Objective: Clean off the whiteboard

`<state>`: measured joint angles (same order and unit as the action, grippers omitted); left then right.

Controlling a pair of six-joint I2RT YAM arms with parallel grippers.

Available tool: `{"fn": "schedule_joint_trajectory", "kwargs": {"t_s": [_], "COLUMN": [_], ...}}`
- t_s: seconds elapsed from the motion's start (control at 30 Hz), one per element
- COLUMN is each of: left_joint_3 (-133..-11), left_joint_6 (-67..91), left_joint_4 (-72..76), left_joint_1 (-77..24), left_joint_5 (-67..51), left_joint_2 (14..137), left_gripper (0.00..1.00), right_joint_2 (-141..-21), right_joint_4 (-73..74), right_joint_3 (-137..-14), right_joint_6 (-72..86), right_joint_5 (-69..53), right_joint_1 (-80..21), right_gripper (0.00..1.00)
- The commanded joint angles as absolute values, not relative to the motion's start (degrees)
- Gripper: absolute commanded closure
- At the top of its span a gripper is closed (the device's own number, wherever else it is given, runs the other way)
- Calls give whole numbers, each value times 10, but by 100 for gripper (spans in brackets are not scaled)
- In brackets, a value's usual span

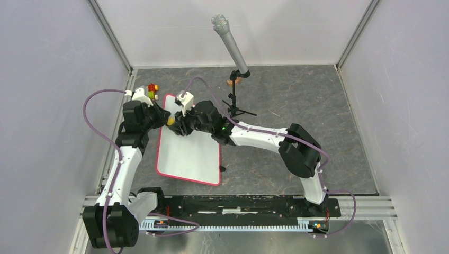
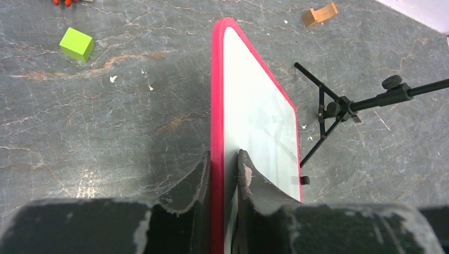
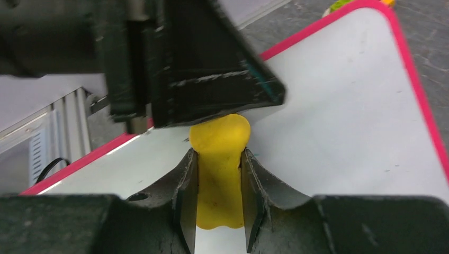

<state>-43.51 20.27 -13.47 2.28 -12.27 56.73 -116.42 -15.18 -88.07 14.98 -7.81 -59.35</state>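
Note:
The whiteboard (image 1: 188, 148) is white with a red-pink rim and is held tilted over the grey table left of centre. No writing shows on it. My left gripper (image 1: 156, 117) is shut on the board's left rim near its far corner; in the left wrist view the rim (image 2: 217, 121) runs between the fingers (image 2: 249, 174). My right gripper (image 1: 173, 123) is shut on a yellow sponge (image 3: 219, 169) and holds it down on the board (image 3: 344, 116) close beside the left gripper. The sponge also shows in the top view (image 1: 171, 120).
A microphone on a black tripod stand (image 1: 237, 100) stands just right of the board's far end. A green cube (image 2: 77, 44) and small coloured blocks (image 1: 152, 91) lie at the far left corner. A wooden piece (image 2: 320, 14) lies behind the stand. Grey walls enclose the table.

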Motion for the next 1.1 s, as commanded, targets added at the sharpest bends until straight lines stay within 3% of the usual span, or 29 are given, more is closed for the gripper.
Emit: {"fn": "schedule_joint_trajectory", "kwargs": {"t_s": [0.0, 0.2, 0.57, 0.77, 1.07], "left_joint_3": [-432, -431, -430, -431, -436], "left_joint_6": [152, 152, 152, 152, 163], "left_joint_4": [-144, -142, -142, -142, -147], "left_joint_1": [8, 8, 7, 7, 7], "left_joint_5": [-150, -152, -155, -155, -145], "left_joint_2": [572, 568, 569, 570, 572], "left_gripper": [98, 98, 98, 98, 98], "right_joint_2": [-1181, -1166, -1224, -1202, -1101], "right_joint_4": [-98, -116, -39, -19, -74], "right_joint_3": [-802, -765, -885, -851, -662], "right_joint_6": [150, 170, 176, 153, 137], "right_joint_5": [-167, -148, -74, -63, -71], "right_joint_1": [-644, -606, -558, -616, -669], "right_gripper": [69, 69, 69, 69, 68]}}
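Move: Just behind the left fingertips, the right hand already holds the yellow eraser against the whiteboard's raised left part. The board's middle is some 5 cm back, 6 cm right and 6 cm below that hand; the left fingertips are about 3 cm ahead and 3 cm left. The microphone stand's foot is roughly 7 cm ahead, 21 cm right. From the left hand, the board's middle is about 8 cm back, 9 cm right and 7 cm lower. Scrubbing in short strokes, the right hand keeps its grip and the eraser on the sloping board: back about 3 cm, forward about 7 cm, then back some 8 cm, working a little right and down the slope. It finishes nearer the board's middle and away from the left fingers, the wrist swinging only a few degrees. The left hand stays put, still pinching the board's raised left edge. ##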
